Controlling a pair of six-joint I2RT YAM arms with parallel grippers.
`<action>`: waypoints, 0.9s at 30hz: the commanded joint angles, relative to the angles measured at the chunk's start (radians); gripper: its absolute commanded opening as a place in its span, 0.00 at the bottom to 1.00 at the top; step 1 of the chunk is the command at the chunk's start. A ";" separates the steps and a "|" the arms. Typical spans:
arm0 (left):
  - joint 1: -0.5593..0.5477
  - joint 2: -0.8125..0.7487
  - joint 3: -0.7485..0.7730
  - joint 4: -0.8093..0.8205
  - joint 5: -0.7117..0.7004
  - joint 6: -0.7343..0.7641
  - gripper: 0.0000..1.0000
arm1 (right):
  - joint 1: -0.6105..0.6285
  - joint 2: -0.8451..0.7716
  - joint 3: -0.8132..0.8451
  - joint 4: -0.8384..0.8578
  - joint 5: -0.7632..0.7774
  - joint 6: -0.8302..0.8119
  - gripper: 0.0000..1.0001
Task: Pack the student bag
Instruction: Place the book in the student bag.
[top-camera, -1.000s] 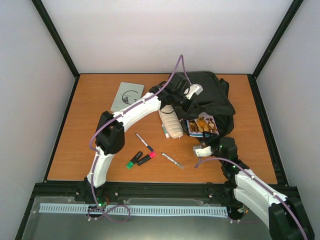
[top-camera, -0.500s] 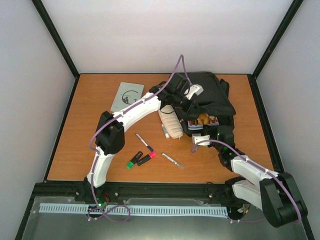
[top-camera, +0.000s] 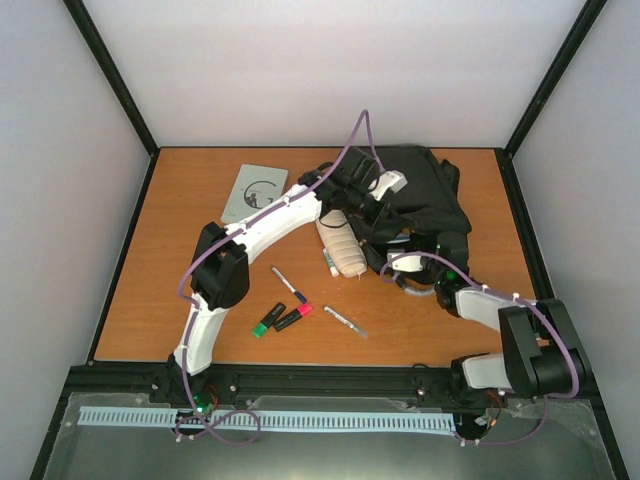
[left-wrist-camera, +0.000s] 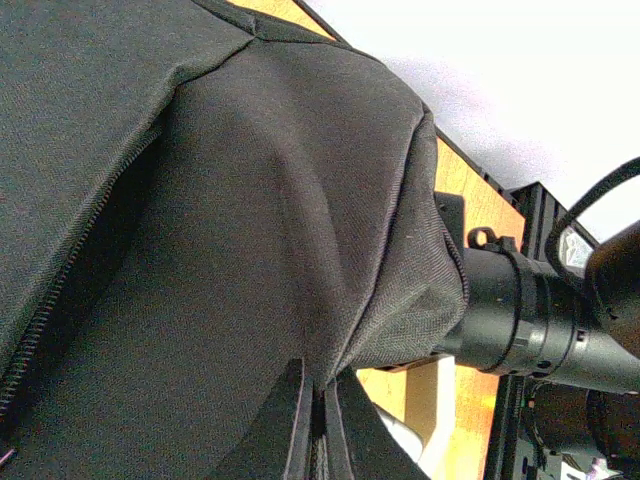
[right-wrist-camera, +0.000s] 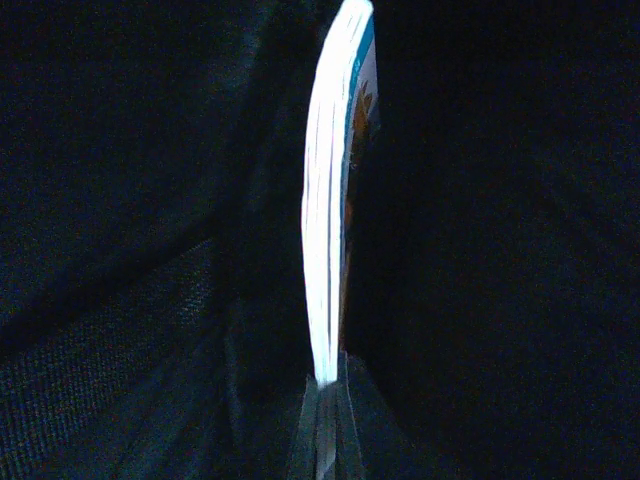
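The student bag (top-camera: 420, 190) is a black backpack at the table's back right. My left gripper (top-camera: 384, 216) is shut on a fold of the bag's fabric (left-wrist-camera: 250, 250) at the rim of its opening, pinched at the tips (left-wrist-camera: 320, 385). My right gripper (top-camera: 402, 262) reaches into the bag's mouth, mostly hidden under the fabric. Inside it is dark. A thin book (right-wrist-camera: 325, 200) shows edge-on, white pages and a coloured cover. My right gripper (right-wrist-camera: 327, 385) is shut, its tips butted against the book's near edge.
A cream ribbed pencil case (top-camera: 342, 248) lies left of the bag. A grey notebook (top-camera: 255, 188) is at the back. A pen (top-camera: 290, 285), a green marker (top-camera: 267, 320), a red marker (top-camera: 295, 317) and another pen (top-camera: 345, 322) lie in front. My right arm (left-wrist-camera: 520, 320) crosses beside the bag.
My right gripper has shut and moved forward from the bag's front edge into the bag's mouth. The picture book that showed at the opening has gone inside. My left arm has stayed put.
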 joint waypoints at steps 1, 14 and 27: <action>0.001 -0.015 0.062 0.002 0.063 0.025 0.01 | -0.013 0.053 0.017 0.077 -0.070 -0.046 0.06; 0.001 0.000 0.076 -0.008 0.016 0.019 0.01 | -0.014 -0.328 -0.073 -0.376 -0.194 -0.050 0.48; 0.001 0.064 0.124 -0.025 -0.008 -0.002 0.01 | -0.015 -0.611 0.071 -1.061 -0.194 0.337 0.55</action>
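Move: The book is already mostly inside the student bag, its near edge pinched in the right fingers; its middle lies about 7 cm ahead of that hand, 3 cm to its left and 3 cm lower. The bag's handle is about 14 cm back and 4 cm left of the right hand, the pencil case some 20 cm left and 3 cm back. From the left hand, which holds up the bag's flap, the book is about 5 cm right, level fore and aft, 13 cm below. The book is let go inside the bag: the right fingers sink with it about 2 cm, open to roughly half, and come free of its near edge. The right hand then draws straight back out of the bag's mouth, about 12 cm, rising on the way before dipping again and tipping nose-down some 15 degrees. The left fingers keep their pinch on the flap, holding the mouth open. ##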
